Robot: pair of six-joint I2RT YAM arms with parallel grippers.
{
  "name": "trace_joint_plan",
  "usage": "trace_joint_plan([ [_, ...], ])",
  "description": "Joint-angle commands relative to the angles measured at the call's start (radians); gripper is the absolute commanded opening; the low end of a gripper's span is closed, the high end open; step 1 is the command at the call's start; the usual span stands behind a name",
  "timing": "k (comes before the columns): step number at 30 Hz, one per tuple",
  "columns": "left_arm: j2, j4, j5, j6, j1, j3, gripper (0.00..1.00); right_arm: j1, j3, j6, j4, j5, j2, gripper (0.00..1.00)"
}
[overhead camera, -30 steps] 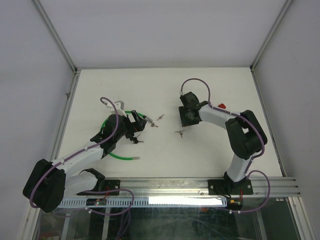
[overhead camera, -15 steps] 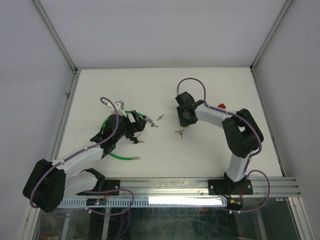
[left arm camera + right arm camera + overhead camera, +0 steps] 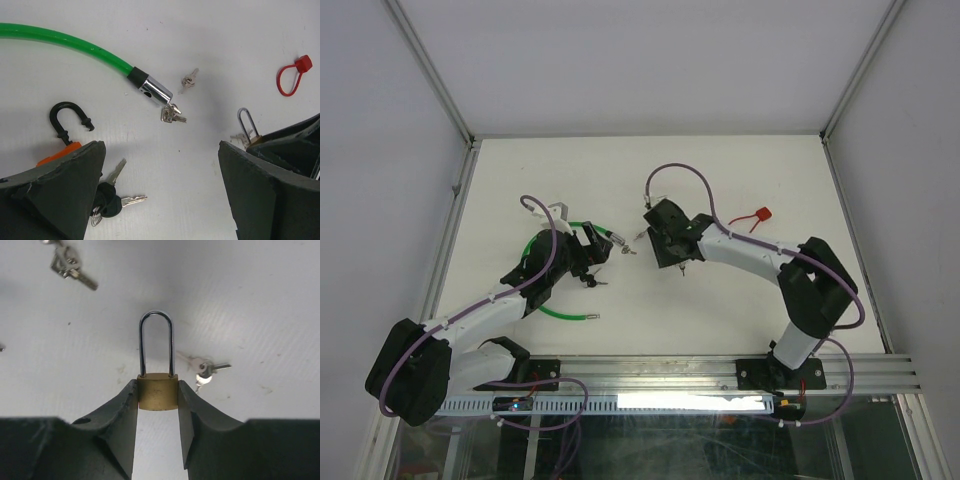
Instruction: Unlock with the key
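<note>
A brass padlock (image 3: 158,391) with a long steel shackle (image 3: 245,124) points away from the wrist, and my right gripper (image 3: 157,386) is shut on its body. In the top view that gripper (image 3: 661,241) hangs over the table's middle. A small key bunch (image 3: 205,367) lies just right of the shackle, another (image 3: 70,267) at the far left. My left gripper (image 3: 161,146) is open and low over the table, with black-headed keys (image 3: 112,200) by its left finger. Seen from above, the left gripper (image 3: 592,255) sits left of the right one.
A green cable lock (image 3: 65,42) ends in a chrome barrel (image 3: 155,91) with small keys (image 3: 173,115) beside it. An orange padlock with a black shackle (image 3: 67,122) lies at the left finger. A red plastic tag (image 3: 752,216) lies behind the right arm.
The right arm has swung left toward the table's middle, carrying its gripper closer to the left gripper and uncovering the red tag. The left arm has not moved.
</note>
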Motion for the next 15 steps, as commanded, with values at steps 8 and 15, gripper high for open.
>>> trace_joint_plan([
  [8, -0.028, 0.012, -0.041, -0.024, 0.009, 0.003, 0.99, 0.164, 0.012, 0.124, 0.026, 0.018, 0.058, 0.36],
  [15, -0.025, 0.009, -0.051, -0.028, 0.009, 0.004, 0.99, 0.200, 0.027, 0.137, 0.022, -0.004, 0.114, 0.42],
])
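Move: The right hand holds the brass padlock, and the clear spot of table it is bound for lies about 6 cm back, 4 cm to the left and 5 cm below. A loose key bunch lies some 4 cm to the right, level with the hand; the keys by the green cable's end are about 8 cm left and 4 ahead. From the left hand that spot is roughly 7 cm back, 11 to the right and 8 below. Still pinching the brass padlock by its body, shackle pointing outward, the right hand carries it back and to the left, away from the loose key bunch and into the clear table in front of the keys, about 7 cm over the table in all. The first half runs nearly level, then the hand sinks some 4 cm while still drawing back, the fingers tipping down about 5 degrees, and right at the end they begin to slacken very slightly around the body. ##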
